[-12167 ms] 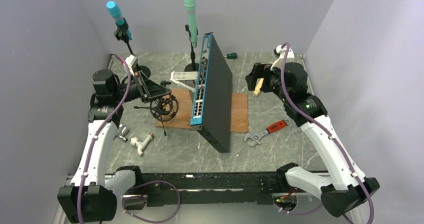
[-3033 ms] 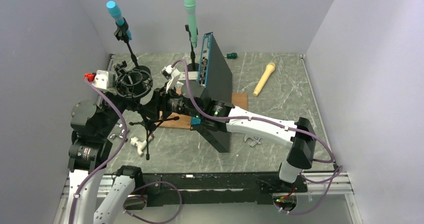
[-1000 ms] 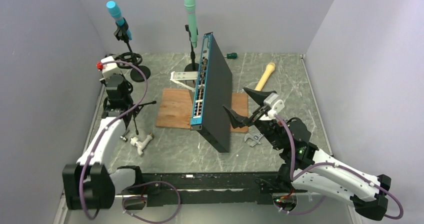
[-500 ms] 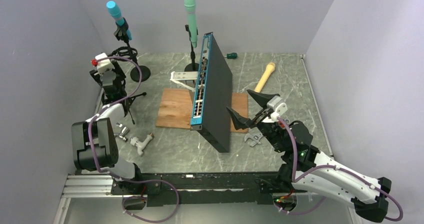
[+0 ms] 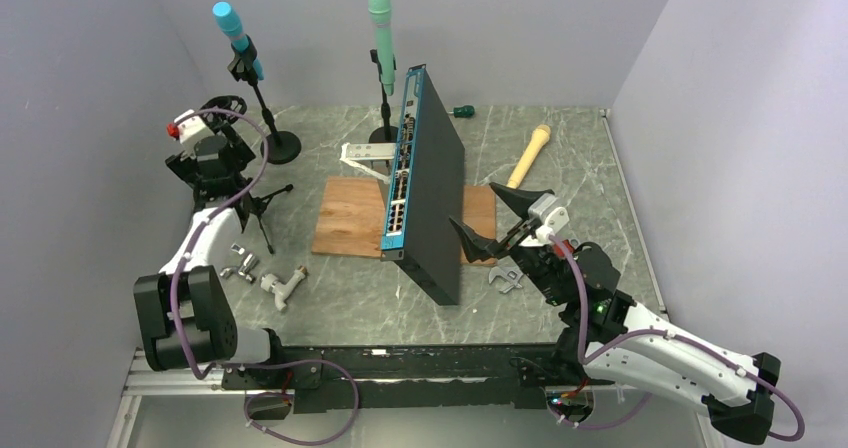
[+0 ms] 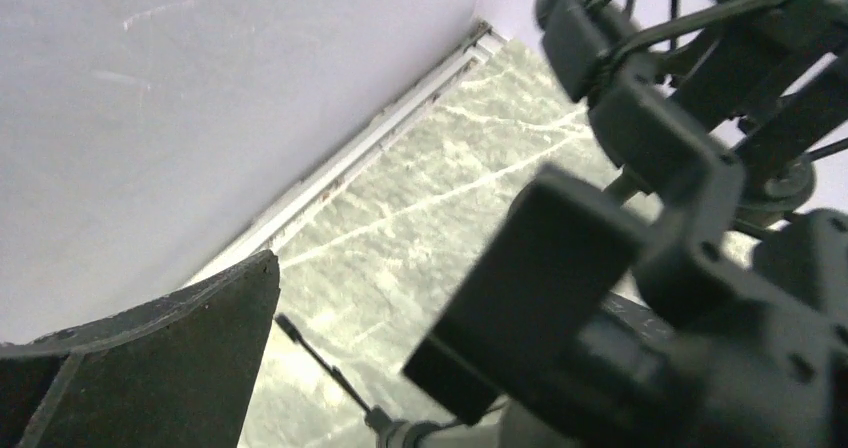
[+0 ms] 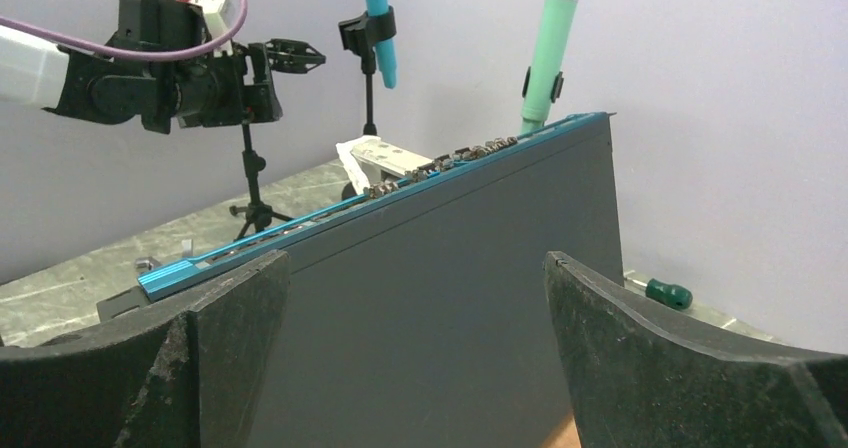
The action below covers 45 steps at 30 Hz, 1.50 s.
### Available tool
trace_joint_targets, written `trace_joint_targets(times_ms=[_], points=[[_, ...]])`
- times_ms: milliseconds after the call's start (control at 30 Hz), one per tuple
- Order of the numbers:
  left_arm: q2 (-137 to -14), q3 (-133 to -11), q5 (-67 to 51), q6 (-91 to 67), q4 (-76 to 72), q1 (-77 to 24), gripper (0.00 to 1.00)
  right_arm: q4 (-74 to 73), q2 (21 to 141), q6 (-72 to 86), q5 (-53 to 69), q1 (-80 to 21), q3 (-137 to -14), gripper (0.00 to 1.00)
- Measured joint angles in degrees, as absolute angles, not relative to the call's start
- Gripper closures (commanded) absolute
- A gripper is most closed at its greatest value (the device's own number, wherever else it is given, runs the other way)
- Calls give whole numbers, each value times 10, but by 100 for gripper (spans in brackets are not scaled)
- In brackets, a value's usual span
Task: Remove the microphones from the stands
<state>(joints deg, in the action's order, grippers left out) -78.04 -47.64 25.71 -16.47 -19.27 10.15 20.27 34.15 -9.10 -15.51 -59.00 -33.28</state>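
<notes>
A small black tripod stand (image 5: 256,204) with an empty ring mount (image 5: 226,106) stands at the far left. My left gripper (image 5: 232,133) is at its top. In the left wrist view one finger (image 6: 170,353) stands wide of the stand's black clamp (image 6: 650,268), with a gap between them; the other finger is hidden. A yellow microphone (image 5: 528,155) lies on the table at the back right. A blue microphone (image 5: 229,21) and a green microphone (image 5: 380,23) sit in their own stands. My right gripper (image 5: 491,218) is open and empty beside the switch (image 7: 418,258).
A black network switch (image 5: 428,193) stands on edge on a wooden board (image 5: 345,223). A wrench (image 5: 508,276), pipe fittings (image 5: 281,284), a white bracket (image 5: 366,155) and a green screwdriver (image 5: 462,111) lie around. The left wall is close to the left arm.
The left arm has swung its wrist a little left and toward me at the tripod stand's top. The right arm has hardly moved since its pullback to the right side.
</notes>
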Motion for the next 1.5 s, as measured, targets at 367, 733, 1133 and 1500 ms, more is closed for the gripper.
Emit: trace_joint_targets(times_ms=[367, 733, 1133, 1500], points=[[-719, -498, 221, -278, 57, 102, 0, 208, 320, -84, -149, -590, -330, 1], [-608, -500, 143, -287, 164, 101, 3, 211, 322, -78, -144, -589, -330, 1], [-497, -584, 86, -251, 148, 102, 1, 211, 334, -73, -143, -589, -330, 1], [-610, -616, -25, -217, -72, 102, 1, 211, 339, -64, -136, -589, -329, 1]])
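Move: The blue microphone, in its stand's clamp, is some 20 cm ahead of the left hand, 8 cm to its right and 12 cm higher. Right by the open fingers is the emptied ring mount, roughly 8 cm ahead, 5 cm to the right and 5 cm up; the green microphone stands about 25 cm ahead, 33 cm to the right and 12 cm up. From the right hand the blue microphone is about 42 cm ahead, 45 cm to the left and near level. The left hand, fingers already wide open, leaves the emptied ring mount by drawing back about 10 cm and to its right, dipping a little at first, then climbs steeply to end some 19 cm above where it began. Late in the climb it turns forward again by about 7 cm, the fingers swinging clockwise and tipping up, and it comes out roughly in line with the blue microphone, open and touching nothing. ##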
